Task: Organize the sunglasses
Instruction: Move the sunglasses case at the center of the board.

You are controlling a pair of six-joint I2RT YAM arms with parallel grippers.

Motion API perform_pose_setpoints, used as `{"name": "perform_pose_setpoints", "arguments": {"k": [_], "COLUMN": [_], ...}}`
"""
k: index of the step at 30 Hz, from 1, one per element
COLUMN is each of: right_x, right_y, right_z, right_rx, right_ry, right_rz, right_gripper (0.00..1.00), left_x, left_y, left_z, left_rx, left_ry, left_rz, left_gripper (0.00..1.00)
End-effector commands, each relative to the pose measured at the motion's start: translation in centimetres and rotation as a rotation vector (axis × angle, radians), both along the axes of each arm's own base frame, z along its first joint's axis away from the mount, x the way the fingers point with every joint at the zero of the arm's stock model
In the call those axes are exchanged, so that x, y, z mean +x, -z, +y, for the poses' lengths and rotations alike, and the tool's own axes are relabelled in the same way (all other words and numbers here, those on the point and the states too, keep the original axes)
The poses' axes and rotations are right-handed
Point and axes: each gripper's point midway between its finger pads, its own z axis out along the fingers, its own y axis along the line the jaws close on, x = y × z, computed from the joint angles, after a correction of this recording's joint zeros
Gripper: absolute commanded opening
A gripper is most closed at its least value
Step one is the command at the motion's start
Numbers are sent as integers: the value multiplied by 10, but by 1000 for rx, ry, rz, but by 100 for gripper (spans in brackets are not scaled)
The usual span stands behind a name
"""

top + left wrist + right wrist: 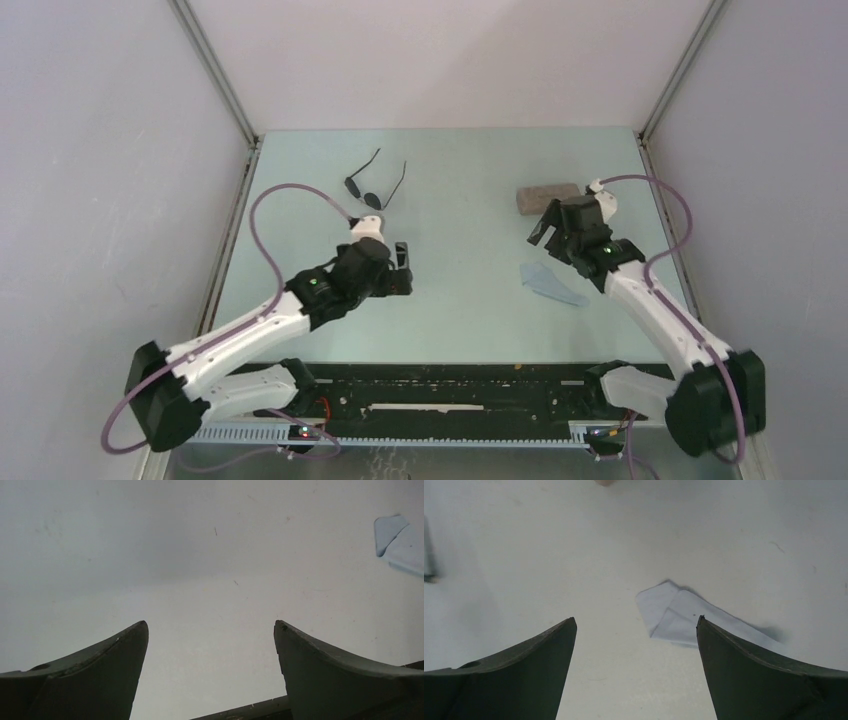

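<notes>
The sunglasses (371, 199), a thin black wire frame with two dark lenses and temple arms spread open, lie on the table left of centre, toward the back. My left gripper (400, 268) hovers nearer than them and a little to the right, open with nothing between its fingers (211, 625). My right gripper (545, 228) is open and empty too (636, 620), just in front of the grey case (547, 197), and is above the table beside the light blue cloth (679, 617). Neither wrist view shows the sunglasses.
The folded light blue cloth (552, 283) lies on the right half of the table, below the right gripper, and shows at the upper right corner of the left wrist view (400, 542). Grey walls enclose the table (460, 330) on three sides.
</notes>
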Motion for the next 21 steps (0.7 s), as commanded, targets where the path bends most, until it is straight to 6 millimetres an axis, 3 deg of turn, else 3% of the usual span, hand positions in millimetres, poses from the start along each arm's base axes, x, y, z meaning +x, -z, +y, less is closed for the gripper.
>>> {"name": "perform_pose_setpoints", "arguments": {"k": [1,7,13,17,21], "right_x": [24,88,139,150,160], "right_y": [14,28,55,68,75], "right_z": [-17,-39,-46,-42,-39], "right_rx": [-65,-1,18,58,99], "right_ry": [150,314,464,524,573], "right_rz": [83,231,445,524,510], "right_gripper": [99,100,100,100,100], "left_x": [12,15,15,8,1], "left_y": [-16,-18,-46,-63,-64], "left_z": [-32,-22,8,27,34], "left_rx": [-106,-14,-28,-87,-140], "left_ry": [-44,-82,-142,-199,-205], "left_rz": [-6,11,-139,-194,-218], "left_gripper": [100,100,100,100,100]}}
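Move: Ahead of the open right hand, roughly 21 cm out, 3 cm to its right and 12 cm below, lies the sunglasses case. The cloth is about 4 cm back and 3 cm right of this hand, some 15 cm below; the sunglasses lie about 23 cm ahead and 40 cm to its left, 14 cm below. From the left hand the case is some 29 cm ahead, 36 cm to the right and 13 cm below. Reaching out over the table to the case, the open right hand first dips, then sweeps some 17 cm forward and slightly left, and finally sinks close above the case, about 8 cm lower in all. It tips steeply down and turns clockwise on the way. The empty left hand dips briefly, then rises about 10 cm, its fingers tilting up. ##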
